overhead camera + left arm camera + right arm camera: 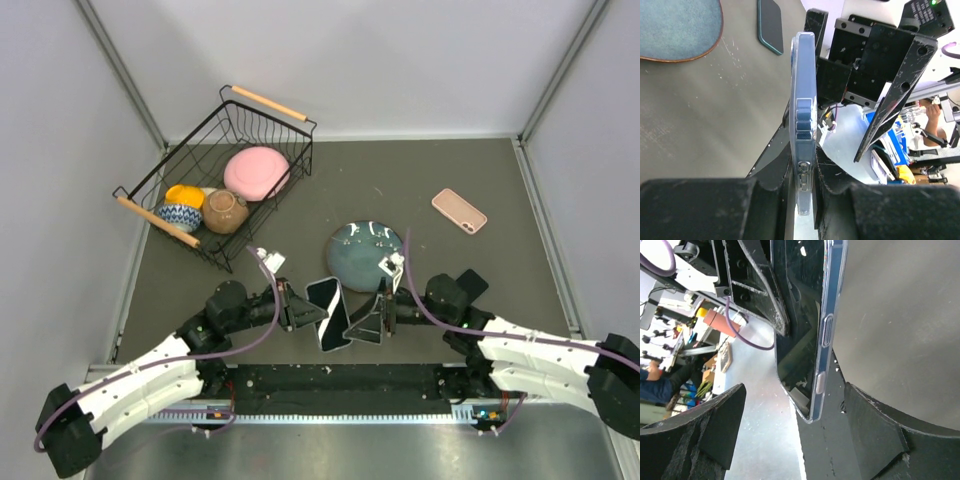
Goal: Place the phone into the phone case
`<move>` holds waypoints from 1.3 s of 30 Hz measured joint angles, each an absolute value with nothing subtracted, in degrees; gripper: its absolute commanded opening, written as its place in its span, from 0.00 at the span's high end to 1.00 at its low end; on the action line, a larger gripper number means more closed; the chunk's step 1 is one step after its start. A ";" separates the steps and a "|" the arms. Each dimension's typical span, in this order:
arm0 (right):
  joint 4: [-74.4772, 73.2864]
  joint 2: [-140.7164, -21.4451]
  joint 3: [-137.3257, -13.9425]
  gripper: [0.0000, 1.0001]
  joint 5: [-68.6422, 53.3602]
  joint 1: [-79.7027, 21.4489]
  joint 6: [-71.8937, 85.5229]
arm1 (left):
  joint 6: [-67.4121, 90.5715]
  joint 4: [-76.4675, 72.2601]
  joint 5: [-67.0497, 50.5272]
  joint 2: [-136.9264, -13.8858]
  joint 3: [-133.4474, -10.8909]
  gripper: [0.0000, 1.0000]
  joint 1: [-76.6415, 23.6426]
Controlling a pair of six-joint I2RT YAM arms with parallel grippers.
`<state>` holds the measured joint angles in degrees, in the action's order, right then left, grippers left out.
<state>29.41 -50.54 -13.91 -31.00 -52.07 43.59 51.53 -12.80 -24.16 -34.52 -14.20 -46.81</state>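
Note:
A black phone (330, 312) sits inside a clear phone case (827, 325), its dark screen (797, 300) facing left in the right wrist view. My left gripper (305, 312) is shut on the cased phone, and in the left wrist view the case edge (804, 100) stands upright between my left gripper's (804, 185) two pads. My right gripper (378, 318) is open; in the right wrist view my right gripper's (795, 390) fingers stand on either side of the phone's lower corner without touching it.
A blue-grey plate (365, 255) lies just beyond both grippers. A dark flat slab with a teal edge (770, 25) rests on the table near it. A pink phone-shaped item (459, 210) lies at the far right. A wire basket (165, 170) holding bowls stands at the back left.

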 measured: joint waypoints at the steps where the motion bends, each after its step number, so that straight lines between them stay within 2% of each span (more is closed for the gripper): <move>1: 30.83 -51.09 -13.50 0.23 -31.42 -52.10 44.14 | 51.57 -12.78 -23.86 -34.35 -14.20 1.00 -46.81; 10: 41.21 -54.78 -11.73 0.32 -33.28 -52.12 48.10 | 53.04 -13.63 -21.71 -33.28 -13.47 1.00 -46.57; 13: 42.04 -56.05 -11.60 0.45 -33.21 -52.10 48.69 | 54.00 -14.55 -21.80 -34.09 -13.06 1.00 -46.48; 14: 42.06 -56.40 -11.60 0.54 -33.10 -52.07 48.69 | 54.13 -14.94 -21.82 -34.48 -12.99 1.00 -46.50; 16: 41.95 -57.01 -11.49 0.63 -32.53 -52.05 48.80 | 54.41 -15.29 -22.00 -34.96 -12.97 1.00 -46.50; 19: 41.60 -57.17 -10.92 0.81 -31.20 -51.94 49.30 | 54.59 -15.38 -22.28 -35.24 -12.97 1.00 -46.52; 20: 41.23 -57.17 -10.87 0.90 -30.70 -51.92 49.50 | 54.39 -15.33 -22.26 -35.55 -13.04 1.00 -46.57; 21: 40.66 -57.17 -10.85 0.94 -30.15 -51.92 49.63 | 54.26 -14.79 -22.46 -35.94 -13.43 1.00 -46.57; 23: 39.79 -57.10 -10.85 1.00 -29.58 -51.86 50.11 | 53.23 -13.56 -22.57 -36.77 -14.41 1.00 -46.54; 27: 37.50 -55.94 -10.90 1.00 -28.88 -51.86 50.46 | 51.59 -11.44 -22.87 -38.20 -16.08 1.00 -46.54; 28: 36.71 -55.42 -10.92 1.00 -28.51 -51.90 50.39 | 51.46 -11.44 -22.87 -38.28 -16.10 0.90 -46.54; 30: 35.70 -54.59 -10.98 1.00 -27.88 -52.01 50.28 | 51.18 -11.20 -22.81 -38.30 -16.34 0.76 -46.57; 31: 35.42 -54.33 -11.03 1.00 -27.59 -52.03 50.22 | 50.98 -10.72 -22.59 -38.17 -16.69 0.59 -46.61; 33: 35.38 -54.13 -11.22 1.00 -27.27 -52.10 50.35 | 49.63 -8.64 -21.08 -37.65 -17.69 0.47 -46.68; 35: 34.92 -54.00 -12.08 1.00 -26.61 -52.23 50.61 | 47.81 -4.34 -16.69 -36.80 -18.59 0.27 -46.48; 38: 34.04 -54.43 -12.32 1.00 -25.78 -52.31 50.78 | 44.77 3.53 -10.57 -35.18 -21.52 0.13 -46.17; 39: 34.02 -54.87 -12.34 1.00 -25.71 -52.34 50.83 | 43.86 6.07 -8.78 -34.94 -23.07 0.12 -46.17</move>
<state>34.02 -54.87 -12.34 -25.71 -52.34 50.83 43.86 6.07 -8.78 -34.94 -23.07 -46.17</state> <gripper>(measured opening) 0.051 0.796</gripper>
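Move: The left hand still grips the left edge of the phone in its clear case, whose middle lies about 3 cm to its right, level with it. From the open right hand, the phone's middle is some 4 cm left, 3 cm ahead and about 1 cm higher. The plate stands roughly 15 cm ahead of the right hand, 4 cm to its right and some 12 cm below. Right hand eases forward-down, pinching the phone's right edge; left then opens and pulls away forward-left, about 5 cm. ##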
